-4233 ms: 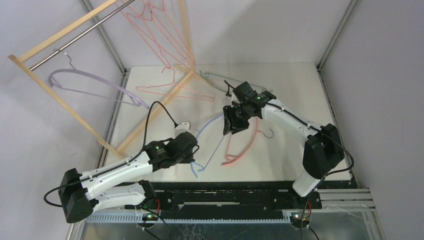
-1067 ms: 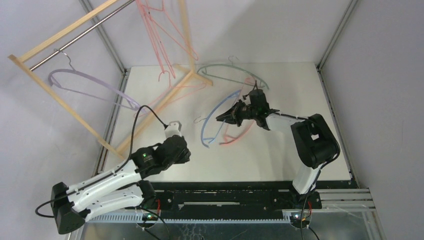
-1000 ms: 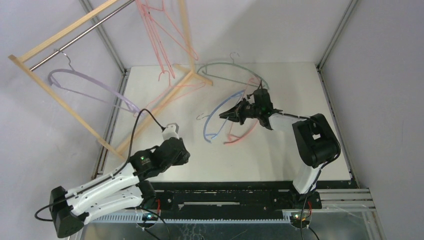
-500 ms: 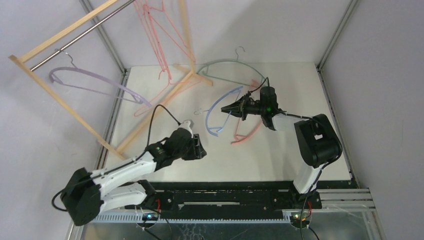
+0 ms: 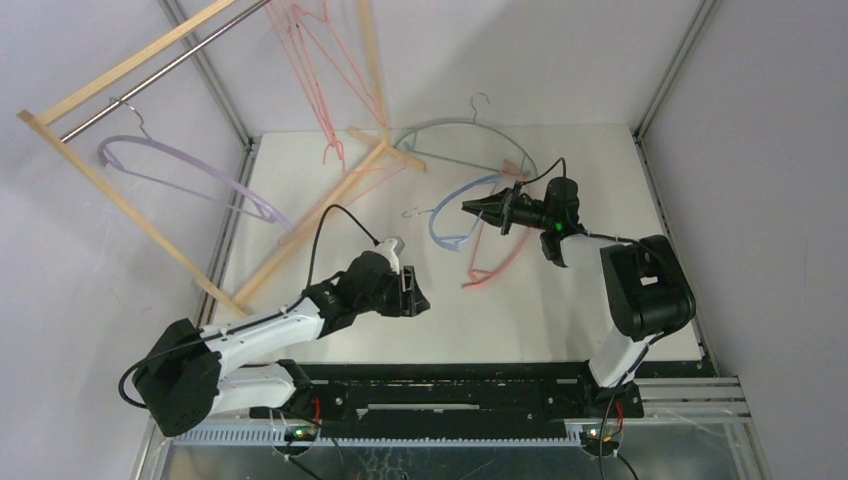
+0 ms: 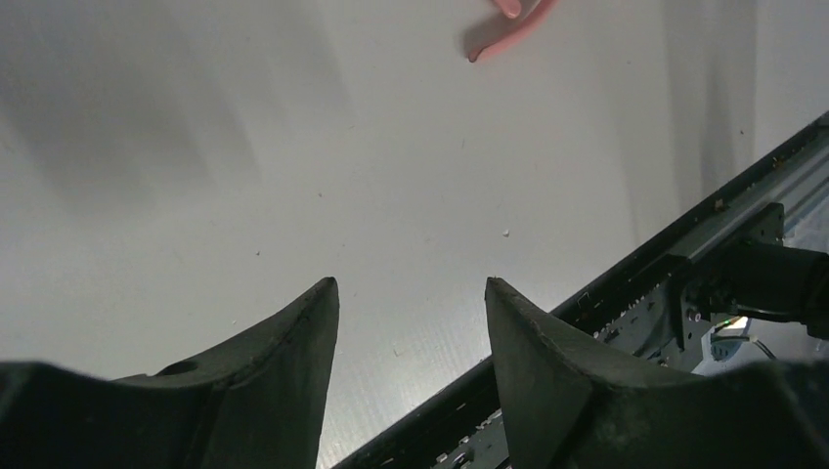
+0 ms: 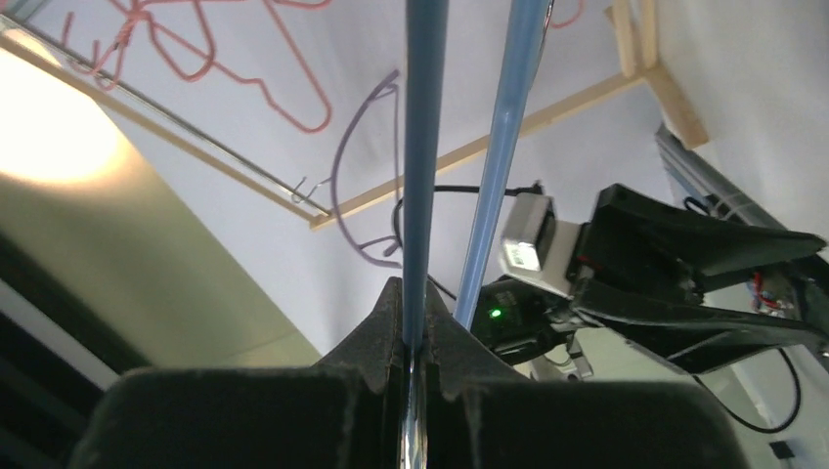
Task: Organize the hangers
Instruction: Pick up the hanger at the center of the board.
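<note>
My right gripper (image 5: 478,209) is shut on the thick blue hanger (image 5: 437,218) and holds it above the table's middle. In the right wrist view the blue hanger (image 7: 425,147) runs up from between the closed fingers (image 7: 391,322). A pink hanger (image 5: 497,268) lies on the table below it. My left gripper (image 5: 418,300) is open over bare table, nothing between its fingers (image 6: 293,342); a pink hanger tip (image 6: 508,12) shows far ahead. A lilac hanger (image 5: 180,152) hangs on the rod. Pink-red wire hangers (image 5: 330,90) hang further along. A green hanger (image 5: 440,124) sits at the back.
The light wooden rack frame (image 5: 120,70) with its metal rod (image 5: 170,65) leans across the back left, one leg (image 5: 300,230) crossing the table. Metal corner posts (image 5: 665,75) stand at the back. The black rail (image 5: 480,385) runs along the near edge.
My right gripper has carried the blue hanger up and toward the back. My left arm has swung right toward the table's middle and its gripper has opened.
</note>
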Controlling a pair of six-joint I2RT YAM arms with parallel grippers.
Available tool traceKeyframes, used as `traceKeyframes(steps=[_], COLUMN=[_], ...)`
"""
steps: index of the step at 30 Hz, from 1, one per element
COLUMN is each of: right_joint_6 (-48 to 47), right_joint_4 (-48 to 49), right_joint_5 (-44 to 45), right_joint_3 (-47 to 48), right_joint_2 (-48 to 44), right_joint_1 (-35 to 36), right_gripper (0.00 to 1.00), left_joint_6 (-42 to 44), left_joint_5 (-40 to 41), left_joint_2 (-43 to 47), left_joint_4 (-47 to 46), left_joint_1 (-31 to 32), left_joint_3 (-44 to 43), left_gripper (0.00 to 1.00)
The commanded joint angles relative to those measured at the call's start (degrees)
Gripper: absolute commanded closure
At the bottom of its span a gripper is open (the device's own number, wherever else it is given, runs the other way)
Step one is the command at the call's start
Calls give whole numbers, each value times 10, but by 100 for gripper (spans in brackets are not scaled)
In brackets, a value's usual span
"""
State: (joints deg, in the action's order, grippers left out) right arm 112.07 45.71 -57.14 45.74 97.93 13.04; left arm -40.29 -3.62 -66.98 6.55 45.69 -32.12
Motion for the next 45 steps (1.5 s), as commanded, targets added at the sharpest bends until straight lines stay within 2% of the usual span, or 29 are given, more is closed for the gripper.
traceKeyframes(steps=[1, 5, 9, 15, 19, 21, 24, 26, 34, 40, 45], right_joint_6=[86, 112, 140, 143, 194, 202, 191, 176, 136, 72, 73], right_joint_4=[132, 166, 211, 271, 367, 386, 387, 387, 368, 284, 278], right_joint_5=[-6, 0, 4, -12, -8, -17, -46, -68, -121, -145, -148], right_joint_3=[-6, -15, -22, -36, -49, -49, -49, -49, -65, -83, -83], right_joint_2=[-32, -33, -27, -17, 2, 3, -4, -10, -45, -108, -130], right_joint_1=[-18, -31, -36, -43, -51, -57, -68, -74, -71, -47, -25], right_gripper=[100, 100, 100, 100, 100, 100, 100, 100, 100, 100, 100], left_joint_6=[15, 15, -13, -36, -51, -57, -68, -80, -160, -202, -267], left_joint_5=[-33, -44, -78, -102, -112, -121, -138, -149, -201, -230, -248], left_joint_2=[-5, 2, 22, 22, 4, -4, -10, -8, -27, -87, -152], left_joint_4=[-83, -104, -162, -188, -218, -236, -265, -289, -420, -497, -624], left_joint_1=[-8, -16, -51, -81, -88, -93, -106, -124, -193, -199, -199], left_joint_3=[18, 26, 58, 51, 43, 46, 53, 64, 78, 43, 41], left_gripper=[38, 34, 31, 31, 31, 31, 30, 24, 23, 23, 14])
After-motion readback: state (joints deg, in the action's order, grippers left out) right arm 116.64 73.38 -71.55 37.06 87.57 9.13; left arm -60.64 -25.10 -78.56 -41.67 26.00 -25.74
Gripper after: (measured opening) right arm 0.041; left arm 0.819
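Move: The blue hanger is already pinched in the right fingers, its hook sticking out about 11 cm to that hand's left, 5 cm ahead and 8 cm lower. The left hand's open fingers wait some 13 cm back, 11 cm left and 12 cm below the right hand. From the left hand the hook is about 18 cm ahead, 1 cm right and 3 cm up. On the table, the red hanger lies 7 cm ahead of the right hand, 8 cm right and 20 cm below; the green hanger, 26 cm straight ahead, equally low. Forward about 9 cm and up 7 cm goes the left hand towards the blue hanger's hook, its rightward-pointing fingers tipping up from the table by some 35 degrees and spreading wider. The right hand keeps its pinch on the bar, first easing right and up, then drawing back towards the left hand while still rising, its wrist rolling so the hanger's far end lifts. ##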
